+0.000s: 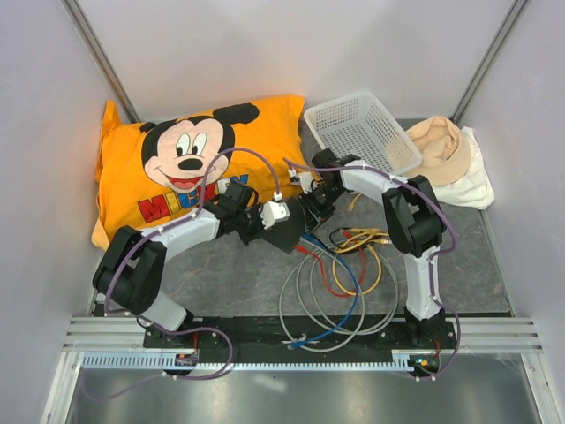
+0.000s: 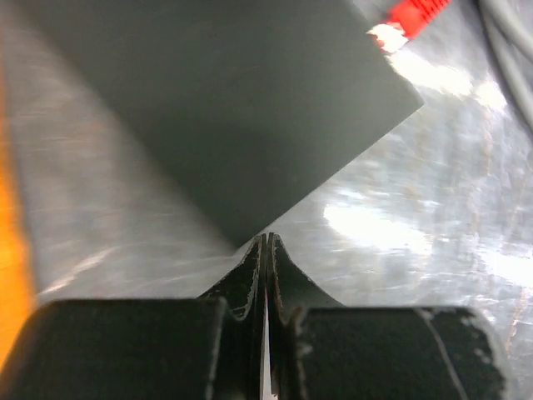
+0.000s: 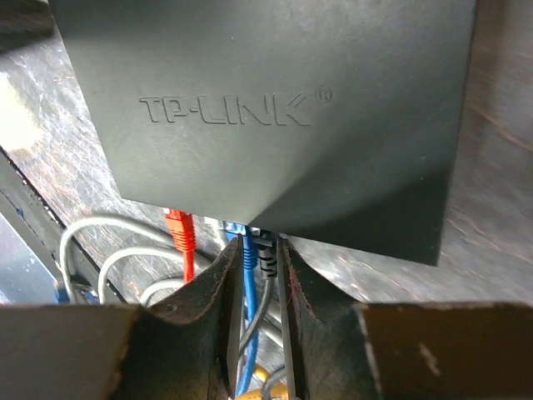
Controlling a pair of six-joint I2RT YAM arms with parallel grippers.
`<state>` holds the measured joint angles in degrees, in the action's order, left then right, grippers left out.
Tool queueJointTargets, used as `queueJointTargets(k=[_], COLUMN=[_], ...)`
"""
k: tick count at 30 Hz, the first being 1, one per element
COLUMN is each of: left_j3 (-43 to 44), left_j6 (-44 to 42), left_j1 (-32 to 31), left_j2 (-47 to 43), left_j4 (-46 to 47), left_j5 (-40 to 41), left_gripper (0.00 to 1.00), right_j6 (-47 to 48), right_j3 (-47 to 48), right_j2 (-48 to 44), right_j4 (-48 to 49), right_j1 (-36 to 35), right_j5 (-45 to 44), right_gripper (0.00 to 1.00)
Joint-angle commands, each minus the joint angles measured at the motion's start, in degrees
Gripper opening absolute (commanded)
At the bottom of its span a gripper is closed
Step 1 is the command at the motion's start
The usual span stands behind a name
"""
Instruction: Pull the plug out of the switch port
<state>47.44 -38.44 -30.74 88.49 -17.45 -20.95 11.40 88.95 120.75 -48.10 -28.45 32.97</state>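
The switch [image 1: 284, 234] is a flat black box marked TP-LINK [image 3: 283, 108], lying mid-table between both arms. A red plug [image 3: 177, 229], a blue plug [image 3: 250, 247] and a black plug [image 3: 267, 258] sit in its near edge in the right wrist view. My right gripper [image 3: 260, 242] [image 1: 309, 212] has its jaws narrowly apart, close against the blue and black plugs, which fill the gap side by side. My left gripper [image 2: 266, 237] [image 1: 281, 216] is shut with nothing between its fingers, tips at a corner of the switch [image 2: 233, 108]. The red plug [image 2: 412, 12] shows at its far corner.
Grey, blue, red and yellow cables [image 1: 340, 283] coil on the table in front of the switch. An orange Mickey pillow [image 1: 190, 168] lies at the back left, a white mesh basket [image 1: 362, 132] behind the right arm, and a beige cloth [image 1: 441, 150] at the back right. Walls close in on both sides.
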Motion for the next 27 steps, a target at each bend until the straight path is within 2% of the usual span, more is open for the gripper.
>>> queueJointTargets(k=[1, 2, 4, 6, 7, 9, 13, 16, 19, 27], left_j3=[4.42, 4.24, 4.76, 6.86, 7.75, 10.29, 15.04, 15.41, 12.59, 9.08], left_j6=[-1.20, -0.42, 3.86, 7.21, 11.76, 17.23, 34.77, 45.94, 50.64, 51.27], left_j1=[1.12, 1.04, 0.95, 0.86, 0.77, 0.77, 0.86, 1.30, 1.21, 1.56], left_j2=[-4.28, -5.25, -7.44, -7.28, -6.06, -4.12, 5.01, 10.47, 11.62, 13.03], left_j4=[-6.70, -7.76, -8.12, -6.03, -4.71, -0.42, 2.77, 6.70, 9.45, 6.91], left_j5=[-9.08, -13.11, -16.12, -17.10, -17.19, -17.11, -16.23, -16.67, -14.84, -6.30], left_gripper=[0.02, 0.01, 0.01, 0.02, 0.02, 0.02, 0.02, 0.02, 0.02, 0.01], right_j6=[-0.85, -1.20, -1.90, -2.96, -3.40, -4.97, -6.21, -7.52, -9.54, -10.61], right_j3=[1.58, 1.15, -0.34, -1.58, -2.98, -4.04, -3.53, -1.68, -1.23, -1.58], right_j2=[-0.69, -1.39, -2.09, -2.18, -2.10, -1.57, 1.85, 4.31, 5.63, 6.34], right_j4=[-0.33, -0.42, -0.33, 0.11, 0.37, 1.69, 3.09, 3.71, 5.38, 7.22], right_j1=[3.12, 3.74, 5.76, 6.91, 7.78, 8.23, 8.41, 8.41, 8.49, 8.41], right_j5=[2.01, 2.44, 4.81, 7.36, 9.63, 11.32, 15.10, 17.74, 18.79, 17.57], right_gripper=[0.31, 0.32, 0.45, 0.54, 0.55, 0.58, 0.57, 0.58, 0.57, 0.55])
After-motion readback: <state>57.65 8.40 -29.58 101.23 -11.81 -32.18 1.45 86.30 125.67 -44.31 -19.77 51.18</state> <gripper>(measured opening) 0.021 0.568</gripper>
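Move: The black plug, on the port side of the switch, is right at the right hand's part-open fingertips, roughly 2 cm below; the blue plug is about 1 cm back and 1 cm left, the red one some 5 cm back and 3 cm left. The left hand, shut at the switch's near left corner, has the switch's middle about 8 cm right and 3 cm ahead, 1 cm lower, and the black plug 14 cm right, 3 cm ahead. Up about 8 cm and rightward, the left hand arcs from the corner over the switch, swinging some 30 degrees counter-clockwise, then sinks until its shut fingertips rest on the near part of the switch's top. The right hand backs about 4 cm right from the black plug as its fingers open wider, then returns most of the way, tilting its fingers lower and back towards the base, astride the plug. ##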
